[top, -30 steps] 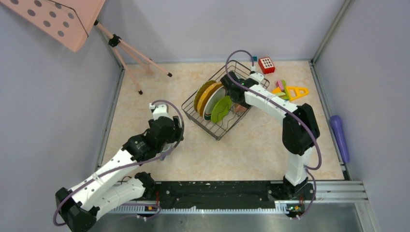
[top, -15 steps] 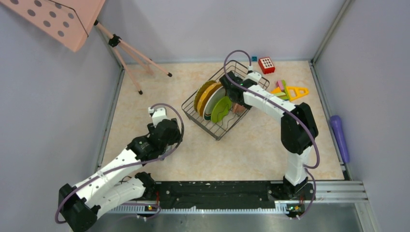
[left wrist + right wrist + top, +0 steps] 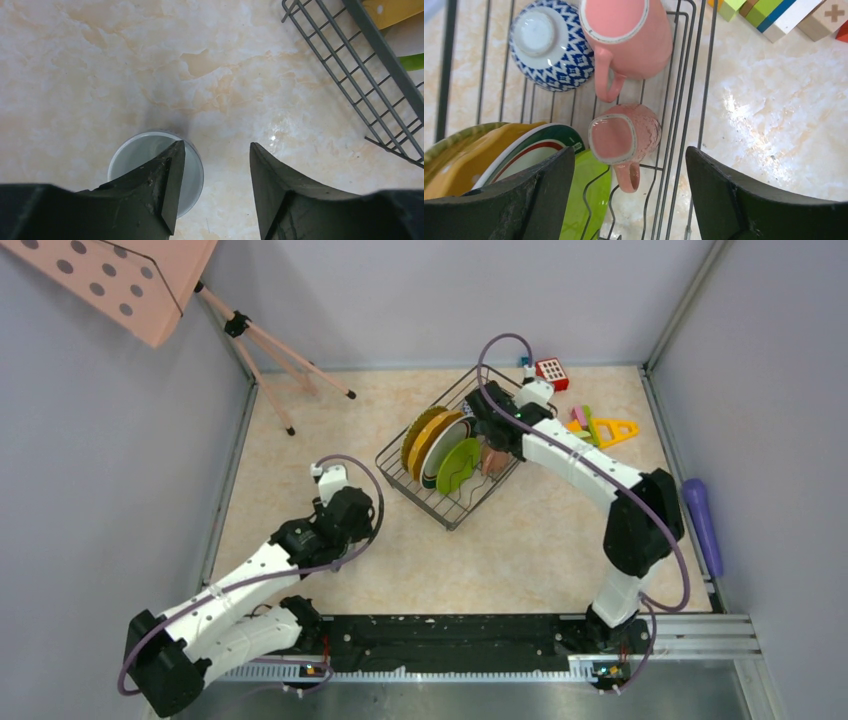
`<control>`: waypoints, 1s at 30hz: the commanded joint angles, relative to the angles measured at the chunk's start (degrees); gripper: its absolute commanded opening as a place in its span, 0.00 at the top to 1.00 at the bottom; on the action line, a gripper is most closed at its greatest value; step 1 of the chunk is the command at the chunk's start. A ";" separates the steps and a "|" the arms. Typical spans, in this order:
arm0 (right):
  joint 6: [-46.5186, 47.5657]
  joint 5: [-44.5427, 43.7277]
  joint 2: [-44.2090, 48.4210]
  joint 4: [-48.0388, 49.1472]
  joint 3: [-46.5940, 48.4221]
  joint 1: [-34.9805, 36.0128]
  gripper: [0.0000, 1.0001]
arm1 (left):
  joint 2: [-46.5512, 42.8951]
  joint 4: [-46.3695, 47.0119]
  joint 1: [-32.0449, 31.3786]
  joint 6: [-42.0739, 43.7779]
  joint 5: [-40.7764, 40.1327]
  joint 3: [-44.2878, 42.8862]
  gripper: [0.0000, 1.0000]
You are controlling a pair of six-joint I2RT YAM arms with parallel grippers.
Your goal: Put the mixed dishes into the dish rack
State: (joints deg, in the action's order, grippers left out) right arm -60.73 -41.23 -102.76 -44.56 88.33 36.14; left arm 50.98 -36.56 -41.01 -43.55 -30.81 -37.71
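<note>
The dish rack (image 3: 448, 502) holds the yellow ribbed plate (image 3: 420, 433), the white plate with dark green rim (image 3: 440, 448) and the lime-green plate (image 3: 458, 465) on edge. In the right wrist view the rack (image 3: 704, 95) also holds the patterned bowl (image 3: 551, 47) upside down and two pink mugs (image 3: 626, 35) (image 3: 624, 135). My right gripper (image 3: 629, 152) is open above the nearer pink mug, not touching it. My left gripper (image 3: 215, 147) is open low over the table. Its left finger (image 3: 160, 190) is over the grey mug (image 3: 135, 155) and its right finger is outside it.
Colourful toy blocks (image 3: 600, 428) and a red block (image 3: 551, 373) lie right of and behind the rack. A purple cylinder (image 3: 700, 520) lies along the right wall. A pink dotted board on a tripod (image 3: 130, 280) stands at the back left.
My right gripper has risen slightly over the rack's mug end. My left arm has drawn a little nearer and lower over the grey mug.
</note>
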 commanded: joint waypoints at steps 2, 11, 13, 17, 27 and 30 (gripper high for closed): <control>2.13 -0.72 8.74 3.85 -3.33 0.52 0.21 | 3.69 -0.73 0.09 -2.04 1.77 0.50 0.48; 6.81 3.07 16.94 9.82 -10.47 0.25 0.22 | 5.59 -0.17 0.06 -3.43 3.82 2.21 0.74; 10.48 6.90 19.18 13.29 -12.79 0.17 0.22 | 5.09 -0.53 0.07 -2.73 3.47 1.53 0.93; 20.34 16.25 25.78 23.53 -20.53 -0.18 0.21 | 3.44 -0.57 0.13 -0.41 2.54 0.06 1.00; 36.33 52.83 40.86 42.44 -38.32 -5.67 0.19 | -10.68 4.24 0.15 5.14 7.23 -2.60 1.00; 37.31 60.17 42.90 46.88 -41.21 -6.37 0.19 | -14.78 4.45 0.27 6.27 8.55 -4.08 1.00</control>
State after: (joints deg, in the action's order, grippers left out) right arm -28.80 3.25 -63.07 -7.97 50.04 30.68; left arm 41.25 -37.10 -40.95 -40.16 -23.75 -37.41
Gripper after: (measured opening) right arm 0.808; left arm 0.059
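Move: The gray mug stands almost under the left hand, about 3 cm to its left, 2 cm back and 5 cm below. From that hand the dish rack's middle is some 21 cm ahead and 24 cm right, the green plate in it about 16 cm ahead and 22 cm right. From the right hand the gray mug lies roughly 34 cm left, 20 cm back and 10 cm lower; the small pink mug is about 5 cm straight below. The gray mug's right wall is pinched by the left hand: it sinks about 4 cm, easing slightly back, and shuts one finger inside the mug and one outside, then rises nearly 7 cm. Empty and open, the right hand rises clear of the small pink mug, then draws back about 10 cm and a little left, still climbing, swinging some 50 degrees counter-clockwise. ##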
